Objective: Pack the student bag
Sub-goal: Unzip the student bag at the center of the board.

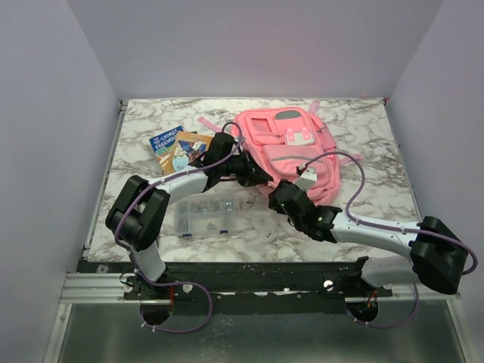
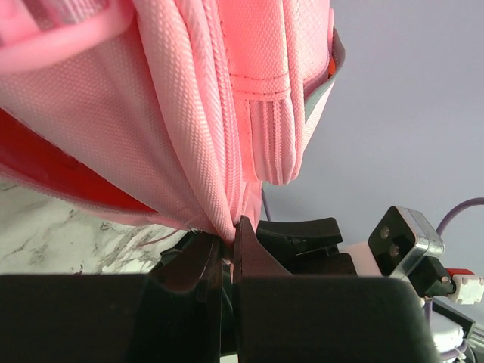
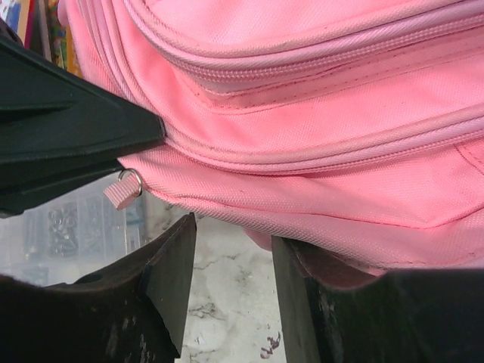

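Note:
The student bag (image 1: pixel 291 144), a large pink backpack, lies at the back middle of the table with its near edge lifted. My left gripper (image 1: pixel 262 179) holds that near-left edge. In the left wrist view it (image 2: pixel 230 236) is shut on a fold of the pink fabric (image 2: pixel 189 113). My right gripper (image 1: pixel 282 199) sits just in front of the bag. Seen from the right wrist, it (image 3: pixel 231 234) is open just below the bag's bottom seam (image 3: pixel 318 197), with only marble between its fingers. A pink zipper pull tab (image 3: pixel 123 190) hangs beside the left gripper's black finger (image 3: pixel 76 128).
A clear plastic compartment box (image 1: pixel 204 215) lies in front of the left arm, also visible as the box (image 3: pixel 68 227) in the right wrist view. Two children's books (image 1: pixel 178 147) lie at the back left. White walls close in the marble table (image 1: pixel 363 204).

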You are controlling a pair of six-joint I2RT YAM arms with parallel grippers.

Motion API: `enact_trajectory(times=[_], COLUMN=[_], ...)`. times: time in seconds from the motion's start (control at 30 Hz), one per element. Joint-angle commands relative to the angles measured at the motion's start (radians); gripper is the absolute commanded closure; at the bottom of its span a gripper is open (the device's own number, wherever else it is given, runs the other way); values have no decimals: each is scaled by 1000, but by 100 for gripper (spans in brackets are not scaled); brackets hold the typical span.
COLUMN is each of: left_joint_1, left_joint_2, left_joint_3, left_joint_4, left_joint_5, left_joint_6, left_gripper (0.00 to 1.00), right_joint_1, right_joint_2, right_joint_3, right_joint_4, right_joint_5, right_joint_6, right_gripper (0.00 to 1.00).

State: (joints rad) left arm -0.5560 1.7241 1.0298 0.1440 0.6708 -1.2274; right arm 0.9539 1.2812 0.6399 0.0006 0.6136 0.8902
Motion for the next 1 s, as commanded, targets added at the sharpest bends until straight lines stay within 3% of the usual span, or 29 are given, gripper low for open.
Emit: enact_trajectory(times=[0.0, 0.17, 0.37, 0.57, 0.83, 0.9, 0.97], left_joint_1=[-7, -10, -11, -11, -21, -21, -12], left_joint_2=[-61, -57, -56, -44, -46, -44, -37], left_joint_3=[48, 61, 62, 74, 74, 76, 81], left_joint_4=[101, 106, 109, 111, 114, 114, 111], left_joint_5=[85, 90, 88, 90, 81, 82, 87], left_joint_6=[-38, -46, -53, -60, -64, -55, -35], left_gripper=[100, 100, 100, 100, 100, 100, 100], right_joint_1=[-5, -6, -6, -6, -6, -6, -5], right_joint_2=[29, 91, 100, 74, 81, 89, 90], right_joint_3=[40, 81, 93, 85, 63, 66, 101], right_joint_4=[22, -44, -43, -10, 28, 33, -59], right_joint_5=[190, 260, 219, 143, 179, 199, 227], right_joint_6=[31, 70, 52, 17, 9, -27, -52], right_gripper=[53, 58, 63, 84, 80, 97, 100])
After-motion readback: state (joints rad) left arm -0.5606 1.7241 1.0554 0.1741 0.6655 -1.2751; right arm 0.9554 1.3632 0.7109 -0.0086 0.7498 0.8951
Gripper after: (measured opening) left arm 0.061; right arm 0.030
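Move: The bag's lower edge, beside the zipper's end, is about 3 cm ahead of the right hand, 1 cm to its right and nearly level. The bag corner in the left fingers is some 4 cm ahead, 3 cm left and 5 cm above; the clear box is roughly 22 cm left, 6 cm back and 8 cm below. From the left hand, that lower edge is about 1 cm back, 4 cm right and 4 cm below. Push the half-open right gripper about 2 cm forward to the bag's lower edge, swinging the fingers some 7 degrees clockwise, then hold it there and shut the fingers fully at the underside of the hem. Meanwhile keep the left gripper's pinch on the bag corner and ease it up about 1.5 cm. ##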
